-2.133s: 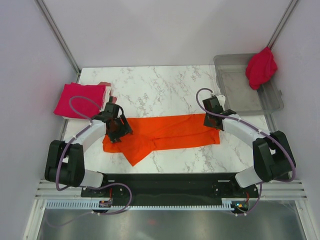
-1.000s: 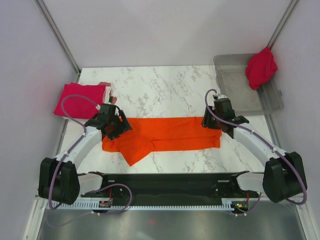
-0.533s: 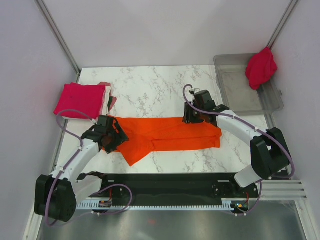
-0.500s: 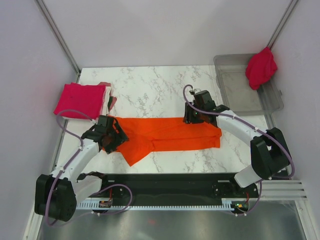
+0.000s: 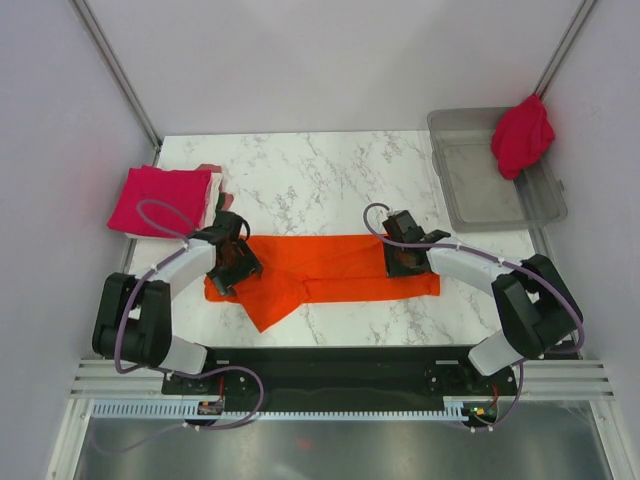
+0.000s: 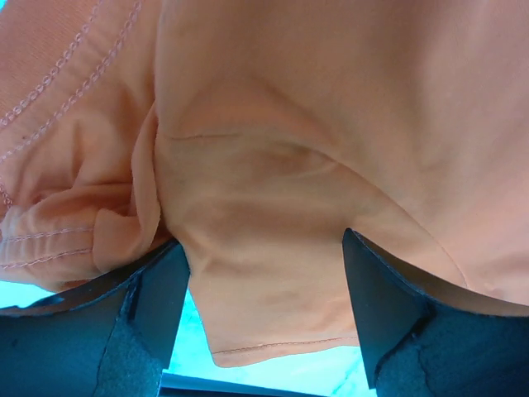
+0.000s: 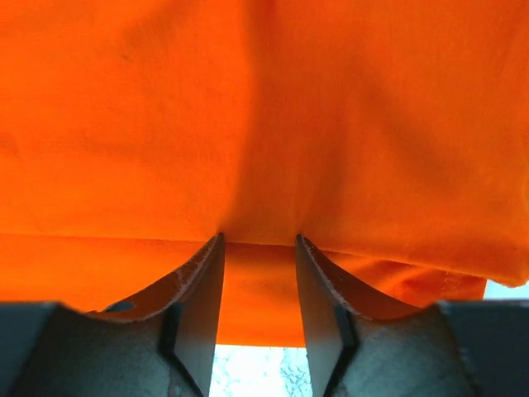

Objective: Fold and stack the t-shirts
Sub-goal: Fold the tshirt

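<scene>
The bright orange t-shirt (image 5: 330,265) lies across the table's middle as a long folded strip, with one flap (image 5: 268,312) pointing toward the near edge. My left gripper (image 5: 232,262) sits on the shirt's left end. In the left wrist view it (image 6: 263,248) stands open, with bunched orange cloth (image 6: 273,165) lying between the wide-apart fingers (image 6: 149,314). My right gripper (image 5: 402,262) rests on the strip's right part. It (image 7: 259,240) is open, its tips against a fold edge of the orange cloth (image 7: 264,124). Folded crimson t-shirts (image 5: 160,198) with a pale pink one (image 5: 212,183) are stacked at the left.
A clear grey plastic bin (image 5: 480,185) stands at the back right, with a crumpled crimson t-shirt (image 5: 522,135) draped over its far corner. Bare marble table (image 5: 320,175) stretches behind the orange shirt. Metal frame posts rise at both back corners.
My right gripper left the shirt's upper right corner, swung left and came down on the strip. The left gripper dipped toward the near edge and returned to the left end. The shirt's right part shifted a little toward the near edge.
</scene>
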You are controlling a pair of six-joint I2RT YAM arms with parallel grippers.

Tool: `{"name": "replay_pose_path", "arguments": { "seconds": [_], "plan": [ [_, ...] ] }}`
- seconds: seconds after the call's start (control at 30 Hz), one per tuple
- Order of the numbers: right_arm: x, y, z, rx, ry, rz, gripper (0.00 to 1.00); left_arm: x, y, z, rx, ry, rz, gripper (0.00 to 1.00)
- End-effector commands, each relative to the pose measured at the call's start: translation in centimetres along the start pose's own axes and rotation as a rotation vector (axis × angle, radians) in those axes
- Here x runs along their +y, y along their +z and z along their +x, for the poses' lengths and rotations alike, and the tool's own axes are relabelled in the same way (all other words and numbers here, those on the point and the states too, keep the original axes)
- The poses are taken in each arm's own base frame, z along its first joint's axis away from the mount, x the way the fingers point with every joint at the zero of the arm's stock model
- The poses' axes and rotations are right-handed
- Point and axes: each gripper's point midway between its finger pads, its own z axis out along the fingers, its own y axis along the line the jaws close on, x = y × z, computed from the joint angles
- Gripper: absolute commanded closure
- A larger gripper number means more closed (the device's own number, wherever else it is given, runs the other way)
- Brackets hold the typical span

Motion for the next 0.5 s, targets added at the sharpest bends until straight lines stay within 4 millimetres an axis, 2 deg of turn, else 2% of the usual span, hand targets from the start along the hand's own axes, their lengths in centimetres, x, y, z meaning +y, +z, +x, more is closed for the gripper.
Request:
{"name": "replay_pose_path", "arguments": {
  "seconds": [0.0, 0.2, 0.23, 0.3, 0.33, 0.4, 0.47],
  "plan": [
    [-0.7, 0.6, 0.4, -0.006, 0.025, 0.069, 0.53, -1.8, 0.7, -1.8, -0.032, -0.033, 0.002, 0.2],
    [0.2, 1.0, 2.8, 0.041, 0.008, 0.078, 0.54, -4.3, 2.3, -2.1, 0.014, 0.021, 0.008, 0.21],
    [0.8, 0.8, 3.5, 0.046, 0.0, 0.067, 0.54, -5.4, 2.1, -2.7, 0.004, 0.03, 0.024, 0.21],
    [1.5, 0.5, 4.5, 0.059, -0.012, 0.053, 0.54, -6.1, 3.2, -2.5, 0.033, 0.064, 0.012, 0.21],
    [2.2, 0.2, 5.5, 0.067, -0.027, 0.039, 0.54, -7.1, 3.4, -3.0, 0.034, 0.072, 0.026, 0.21],
    [3.3, -0.3, 6.8, 0.084, -0.047, 0.015, 0.54, -7.9, 4.4, -2.6, 0.075, 0.088, 0.028, 0.23],
    [5.3, -1.0, 9.0, 0.106, -0.075, -0.028, 0.53, -9.2, 4.6, -3.2, 0.062, 0.096, 0.045, 0.24]
  ]
}}
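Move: The orange t-shirt lies under both hands as a long strip, its middle about 18 cm to the left hand's right and 2 cm ahead, roughly 1 cm lower. The flap sticking out of its near edge is centred 6 cm back and 7 cm right of that hand; the red stack is some 17 cm ahead and 17 cm left. From the right hand the t-shirt's middle is about 18 cm left, 1 cm ahead. Both grippers on the t-shirt, the left drags it forward and right about 8 cm, the right left and back. ##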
